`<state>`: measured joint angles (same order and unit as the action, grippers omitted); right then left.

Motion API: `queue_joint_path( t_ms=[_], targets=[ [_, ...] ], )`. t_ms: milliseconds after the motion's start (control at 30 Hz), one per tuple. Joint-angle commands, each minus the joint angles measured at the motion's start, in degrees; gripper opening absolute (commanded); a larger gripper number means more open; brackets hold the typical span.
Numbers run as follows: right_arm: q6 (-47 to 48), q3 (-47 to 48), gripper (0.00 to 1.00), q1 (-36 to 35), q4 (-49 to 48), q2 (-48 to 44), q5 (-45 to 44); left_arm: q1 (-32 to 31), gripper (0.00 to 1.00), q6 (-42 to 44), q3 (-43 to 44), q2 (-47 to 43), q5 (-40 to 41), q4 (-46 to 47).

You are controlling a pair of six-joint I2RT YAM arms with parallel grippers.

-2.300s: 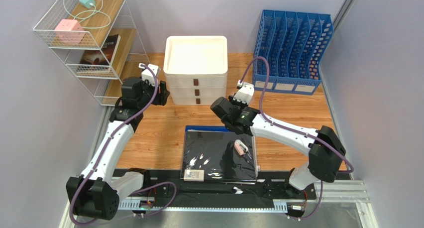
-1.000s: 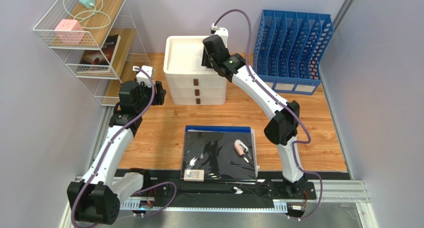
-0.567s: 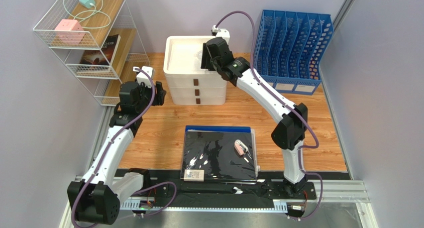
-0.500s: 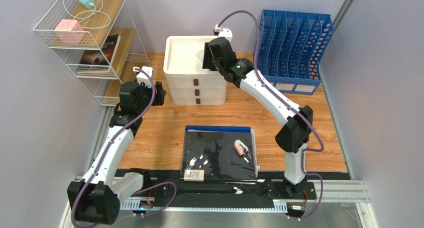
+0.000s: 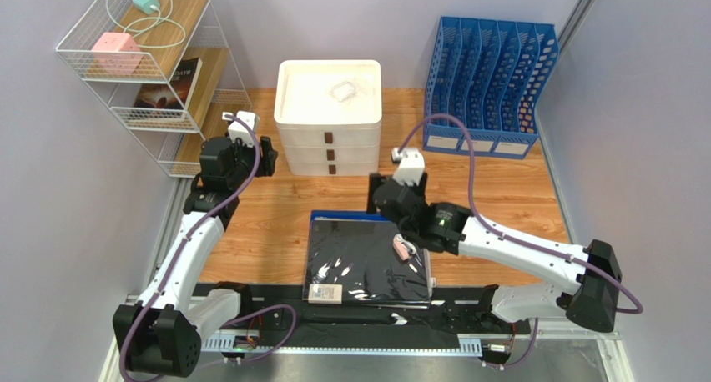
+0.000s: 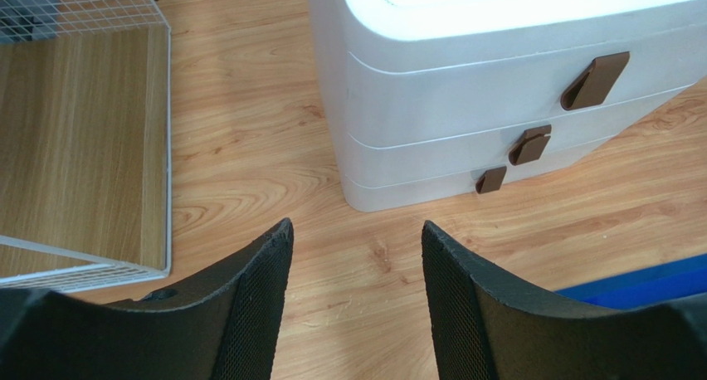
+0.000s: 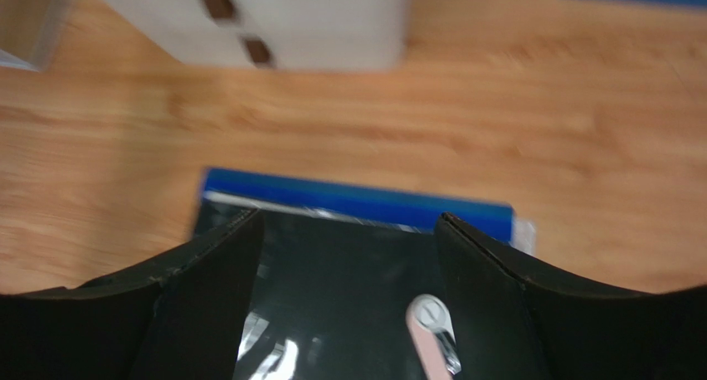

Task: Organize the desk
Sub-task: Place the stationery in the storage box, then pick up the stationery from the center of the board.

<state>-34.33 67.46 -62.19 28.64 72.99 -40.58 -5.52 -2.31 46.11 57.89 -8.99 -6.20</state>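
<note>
The desk [image 5: 501, 190] is a light wooden tabletop. Near its front edge lies a black plastic-wrapped folder [image 5: 359, 257] with a blue far edge. On the folder rest a small pink and silver item [image 5: 403, 249] and a white label [image 5: 324, 293]. My right gripper [image 5: 380, 205] hangs open over the folder's far edge, holding nothing; in the right wrist view the pink item [image 7: 431, 338] shows below the right gripper [image 7: 348, 221]. My left gripper [image 5: 265, 155] is open and empty over bare wood, left of the white drawer unit [image 5: 328, 123]; the left wrist view shows the left gripper [image 6: 355, 231].
A small clear packet [image 5: 343, 91] lies on top of the drawer unit. A blue file rack [image 5: 488, 82] stands at the back right. A white wire shelf [image 5: 146, 73] with a pink box, a cable and a book stands at the back left.
My right arm came back from the top of the drawer unit to above the black folder, and its jaws opened. A clear packet now lies on the drawer unit. The left arm stayed still.
</note>
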Motion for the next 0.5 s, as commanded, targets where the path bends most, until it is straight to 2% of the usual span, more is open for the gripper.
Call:
queue_joint_path(
  t_ms=[0, 67, 167, 333, 467],
  targets=[
    [-20.2, -21.8, 0.82, -4.2, 0.8, -6.6, -8.9, 0.2, 0.64, -0.7, -0.1, -0.4, -0.1, 2.9],
    [-26.0, -25.6, 0.82, -7.1, 1.2, -8.5, -10.4, 0.2, 0.64, -0.7, 0.1, 0.3, -0.1, 2.9],
    [-29.4, -29.0, 0.82, -10.6, 2.8, -7.5, -12.0, 0.2, 0.64, -0.6, 0.4, 1.0, -0.1, 2.8],
    [-32.8, -26.8, 0.83, -12.6, 8.2, -2.9, -13.8, 0.2, 0.64, -0.7, 0.5, 0.9, 0.6, 2.6],
    [-32.6, -27.1, 0.83, -13.7, 6.6, -0.9, -12.8, 0.2, 0.64, -0.6, 0.4, 0.6, 1.0, 2.5]
  ],
)
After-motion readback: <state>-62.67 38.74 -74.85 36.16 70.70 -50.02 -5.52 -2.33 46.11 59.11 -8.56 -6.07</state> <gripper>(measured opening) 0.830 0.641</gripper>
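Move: The pink-and-white stapler lies some 7 cm back from the right hand, 5 cm to its right and about 22 cm below. It rests on the black folder, whose middle is roughly 10 cm back and 7 cm left of that hand. The white storage box stands about 23 cm ahead and 18 cm left. From the left hand, the stapler is about 17 cm back, 40 cm right and 20 cm below. Open and empty, the right hand swoops down about 17 cm, back and rightward, tipping downward, to above the stapler. ##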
